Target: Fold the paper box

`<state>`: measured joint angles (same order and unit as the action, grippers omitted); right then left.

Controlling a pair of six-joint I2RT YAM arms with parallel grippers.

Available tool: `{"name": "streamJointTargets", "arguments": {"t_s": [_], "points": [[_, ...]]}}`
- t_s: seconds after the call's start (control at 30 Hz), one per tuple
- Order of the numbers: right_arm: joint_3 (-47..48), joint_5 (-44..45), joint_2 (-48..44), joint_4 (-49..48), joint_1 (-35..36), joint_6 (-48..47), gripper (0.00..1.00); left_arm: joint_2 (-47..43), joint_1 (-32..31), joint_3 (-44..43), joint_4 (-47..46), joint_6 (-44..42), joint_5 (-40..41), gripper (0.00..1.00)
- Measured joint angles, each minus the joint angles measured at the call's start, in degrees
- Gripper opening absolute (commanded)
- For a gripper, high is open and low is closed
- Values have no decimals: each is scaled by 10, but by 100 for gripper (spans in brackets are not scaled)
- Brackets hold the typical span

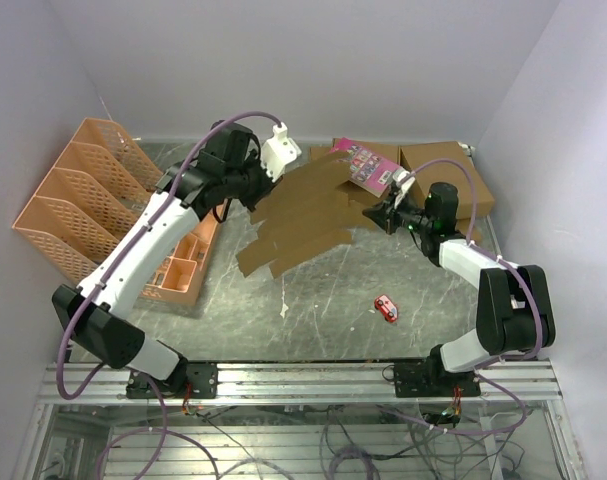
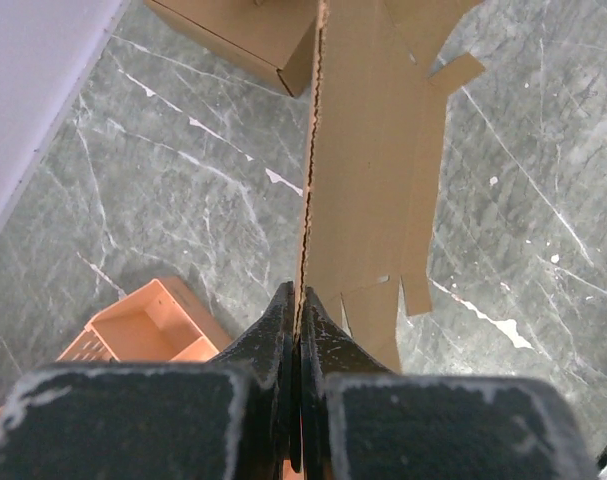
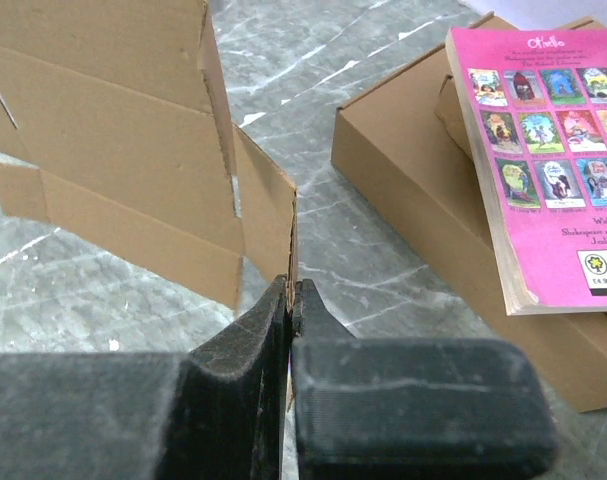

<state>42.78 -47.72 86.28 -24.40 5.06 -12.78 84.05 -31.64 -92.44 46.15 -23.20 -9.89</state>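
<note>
The paper box (image 1: pixel 303 210) is a flat brown die-cut sheet with many flaps, held up off the table between both arms. My left gripper (image 1: pixel 266 178) is shut on its left edge; in the left wrist view the sheet (image 2: pixel 368 170) runs edge-on away from the pinched jaws (image 2: pixel 298 300). My right gripper (image 1: pixel 381 214) is shut on a flap at the sheet's right end. In the right wrist view that flap (image 3: pixel 268 215) stands between the closed fingers (image 3: pixel 291 290), with the rest of the sheet (image 3: pixel 103 130) spreading to the left.
Wider brown boxes (image 1: pixel 448 170) sit at the back right, one bearing a pink booklet (image 1: pixel 367 165), seen close in the right wrist view (image 3: pixel 553 150). An orange rack (image 1: pixel 78 200) and orange tray (image 1: pixel 178 265) stand at the left. A small red object (image 1: pixel 385 308) lies on the marble table (image 1: pixel 313 300).
</note>
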Motion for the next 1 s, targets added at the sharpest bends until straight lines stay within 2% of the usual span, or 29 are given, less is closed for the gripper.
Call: {"name": "streamJointTargets", "arguments": {"t_s": [0.17,0.3,0.5,0.7,1.0], "points": [[-23,23,0,-61,9,32,0,-1,0,15,-16,-4,-25,7],[-82,41,0,-118,18,47,0,-20,-3,83,-47,-4,-60,7],[-121,44,0,-164,19,57,0,-64,-31,170,-84,-4,-85,7],[-137,31,-14,-177,19,50,0,-103,-44,210,-91,-8,-110,7],[-155,-3,-42,-166,17,14,0,-101,-59,223,-89,-8,-151,7]]}}
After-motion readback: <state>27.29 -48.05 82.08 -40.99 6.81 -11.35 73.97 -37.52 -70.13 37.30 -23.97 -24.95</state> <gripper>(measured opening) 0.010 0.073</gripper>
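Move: Both hands already pinch the cardboard sheet of the paper box. Its middle lies about 12 cm to the left hand's right, level with it and some 10 cm lower. From the right hand it is roughly 15 cm left, level, and about 4 cm higher. The pink book is some 12 cm ahead of the right hand and 8 cm below; the toy car, on the table, is about 24 cm back of that hand and 6 cm to its right. Keeping their pinch on opposite edges of the sheet, both hands carry it back towards the robot and down. The left hand covers about 9 cm back and 6 cm down, dropping mostly early on and easing some 4 cm right towards the other hand as its wrist turns nearly 20 degrees clockwise. The right hand comes back about 5 cm, with an early dip of 3 cm, its wrist almost steady. ##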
